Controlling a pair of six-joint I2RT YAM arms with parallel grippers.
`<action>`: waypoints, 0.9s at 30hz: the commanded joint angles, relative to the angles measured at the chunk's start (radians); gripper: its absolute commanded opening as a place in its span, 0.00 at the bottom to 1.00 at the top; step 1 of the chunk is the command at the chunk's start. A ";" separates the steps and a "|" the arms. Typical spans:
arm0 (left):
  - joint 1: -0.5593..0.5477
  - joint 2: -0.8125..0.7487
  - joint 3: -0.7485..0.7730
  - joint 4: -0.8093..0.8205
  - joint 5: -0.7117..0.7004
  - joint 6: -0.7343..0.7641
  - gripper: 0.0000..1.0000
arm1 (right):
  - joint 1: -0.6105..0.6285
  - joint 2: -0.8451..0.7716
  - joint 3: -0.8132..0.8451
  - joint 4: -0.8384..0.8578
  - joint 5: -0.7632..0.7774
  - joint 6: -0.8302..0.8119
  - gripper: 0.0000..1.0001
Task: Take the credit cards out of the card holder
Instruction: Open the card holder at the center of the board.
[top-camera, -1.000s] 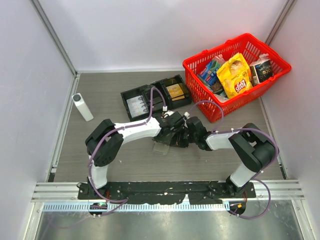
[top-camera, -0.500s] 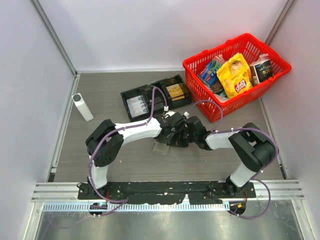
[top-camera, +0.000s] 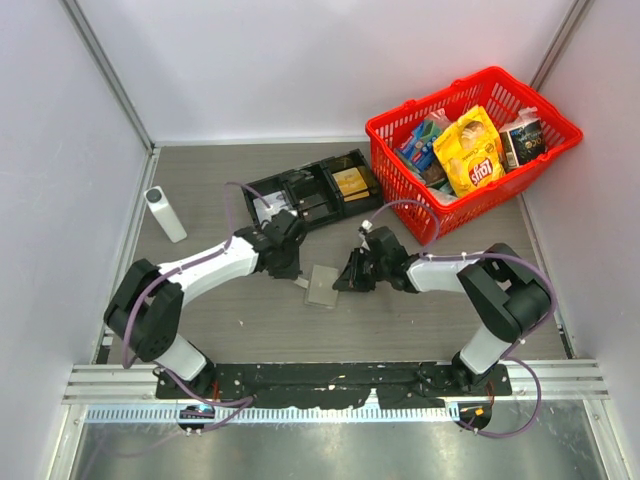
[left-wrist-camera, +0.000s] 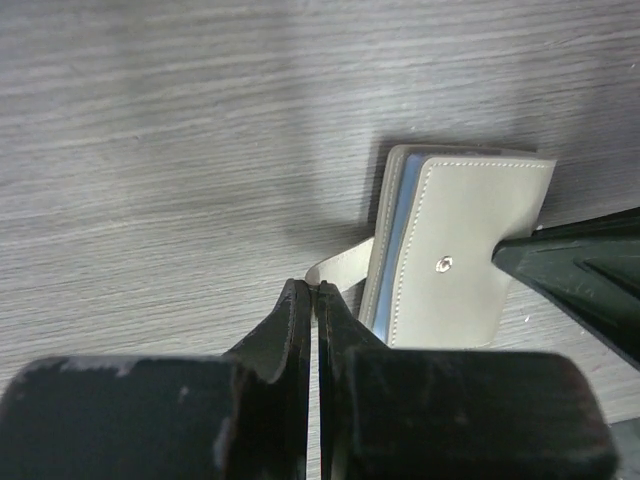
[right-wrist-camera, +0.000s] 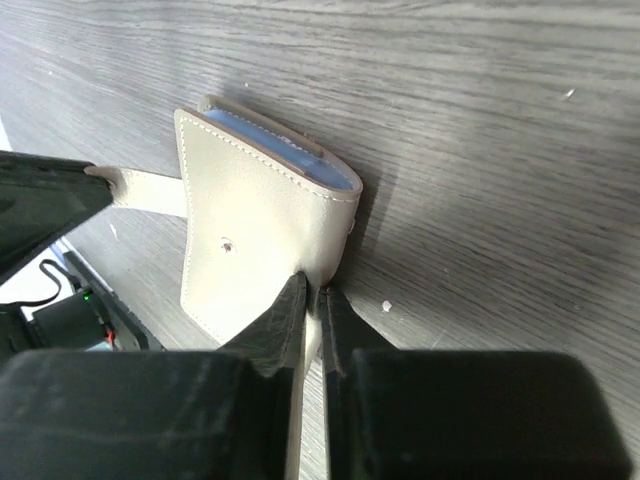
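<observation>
The card holder (top-camera: 322, 285) is a small grey sleeve on the table between both arms. The pale blue edges of the credit cards (left-wrist-camera: 392, 235) show inside its open side, and again in the right wrist view (right-wrist-camera: 285, 152). My left gripper (left-wrist-camera: 315, 292) is shut on the tip of the holder's closing strap (left-wrist-camera: 342, 265), to the holder's left (top-camera: 299, 273). My right gripper (right-wrist-camera: 313, 288) is shut on the holder's opposite edge (right-wrist-camera: 250, 240), on its right (top-camera: 347, 279).
A long black compartmented tray (top-camera: 300, 196) lies behind the holder, with a gold-yellow rectangle (top-camera: 352, 182) in one compartment. A red basket (top-camera: 515, 170) full of snack packs stands at the back right. A white cylinder (top-camera: 165, 213) stands at the left wall.
My left arm has drawn back to the left, off the top of the holder. Its jaws have shut on the strap. The right gripper has kept its hold.
</observation>
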 joint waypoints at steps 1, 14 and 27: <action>0.055 -0.065 -0.129 0.174 0.124 -0.063 0.00 | -0.006 0.006 0.044 -0.287 0.187 -0.125 0.17; 0.077 -0.147 -0.410 0.476 0.291 -0.325 0.00 | 0.299 0.014 0.425 -0.750 0.743 -0.227 0.70; 0.077 -0.201 -0.494 0.528 0.307 -0.361 0.00 | 0.466 0.170 0.631 -0.870 0.855 -0.208 0.74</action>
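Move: The left hand holds the strap's end; from it the card holder's middle lies about 5 cm right, roughly level fore and aft, and 4 cm below. The right hand pinches the holder's right side, its middle some 3 cm left and 1 cm ahead. From the right hand the strap's end is 7 cm left, 1 cm ahead and 3 cm higher, and the black tray 18 cm ahead and 5 cm left. Right fingers open off the card holder, rising 3 cm; left draws back and down, still pinching the strap. ##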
